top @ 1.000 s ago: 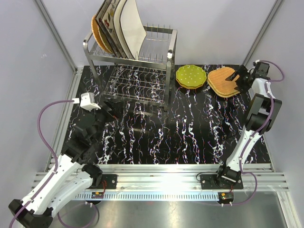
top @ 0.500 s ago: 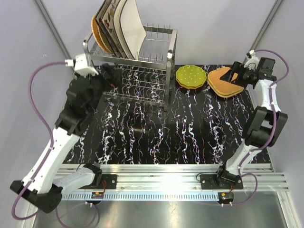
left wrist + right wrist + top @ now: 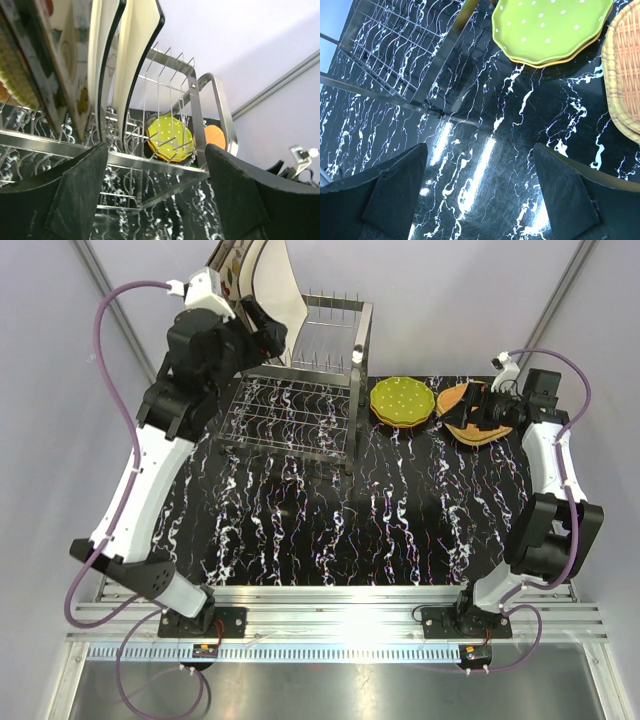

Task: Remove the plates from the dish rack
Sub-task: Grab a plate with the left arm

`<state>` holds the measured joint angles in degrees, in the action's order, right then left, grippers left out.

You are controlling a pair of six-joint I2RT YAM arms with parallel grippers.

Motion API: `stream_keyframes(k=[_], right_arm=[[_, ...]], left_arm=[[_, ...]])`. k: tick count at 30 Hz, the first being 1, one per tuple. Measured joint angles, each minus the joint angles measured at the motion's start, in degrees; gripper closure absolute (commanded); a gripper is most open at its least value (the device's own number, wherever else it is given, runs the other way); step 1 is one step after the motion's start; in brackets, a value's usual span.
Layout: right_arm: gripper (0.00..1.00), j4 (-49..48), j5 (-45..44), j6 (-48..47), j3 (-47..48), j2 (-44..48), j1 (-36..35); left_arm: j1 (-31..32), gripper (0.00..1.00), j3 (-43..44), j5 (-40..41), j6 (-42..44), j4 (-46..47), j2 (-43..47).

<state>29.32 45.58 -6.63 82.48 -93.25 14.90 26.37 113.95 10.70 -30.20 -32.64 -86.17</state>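
The steel dish rack stands at the back of the table. Upright in its top left slots are cream square plates, flowered ones and a wicker plate. My left gripper is raised at the rack's top, just in front of the cream plates. It stands open, with the rack's top rail crossing between the fingers and nothing held. On the table right of the rack lie stacked green dotted plates and wicker plates. My right gripper hovers open over the wicker stack's left edge.
The black marbled tabletop spreads in front of the rack. The rack's lower wire shelf holds nothing that I can see. Grey walls and metal frame posts close in the back and sides.
My left arm has swung up from the table's left side to the rack's top by the plates. The right gripper has shifted left over the wicker stack.
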Motion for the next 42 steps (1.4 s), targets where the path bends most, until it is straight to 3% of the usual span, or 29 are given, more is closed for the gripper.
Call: stream_keyframes(k=[5, 24, 36, 42], right_arm=[[0.06, -1.03, 0.70, 0.48, -0.98, 0.20, 0.02], [0.06, -2.10, 2.10, 1.49, -2.05, 0.96, 0.02], [0.06, -2.27, 2.14, 2.01, -2.05, 1.11, 0.02], [0.05, -2.49, 2.16, 2.19, -2.05, 1.29, 0.02]], left_arm=[[-0.24, 0.30, 7.26, 0.00, -2.73, -4.04, -5.27], [-2.89, 0.41, 12.48, -1.66, -6.01, -6.32, -12.13], [-2.43, 0.55, 10.14, 2.05, 3.78, 0.66, -14.08], [-1.84, 0.56, 5.84, 4.02, 10.62, 8.44, -14.10]])
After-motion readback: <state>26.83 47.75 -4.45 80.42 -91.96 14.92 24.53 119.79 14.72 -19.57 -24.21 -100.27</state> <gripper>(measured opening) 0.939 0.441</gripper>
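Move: The outermost white plate stands upright in the rack's upper tier, its middle about 18 cm ahead of the left hand, 1 cm to the right and some 4 cm higher. The second white plate is about 4 cm to the left of it; the patterned plate about 8 cm left of it. The rack's right side rail lies roughly 16 cm to the right of the hand, 12 cm ahead and 6 cm lower. From the right hand the white plate is about 52 cm left, 14 cm ahead and 28 cm up. The left fingers come to straddle the near rim of the outermost white plate, the left one slipping in between it and the second white plate, as the hand reaches forward about 9 cm over the rack's front rail and sinks 3 or 4 cm. The fingers narrow to roughly half their starting gap without shutting; the tips dip a little, then level again while the hand rolls its left side up some 10 degrees. ##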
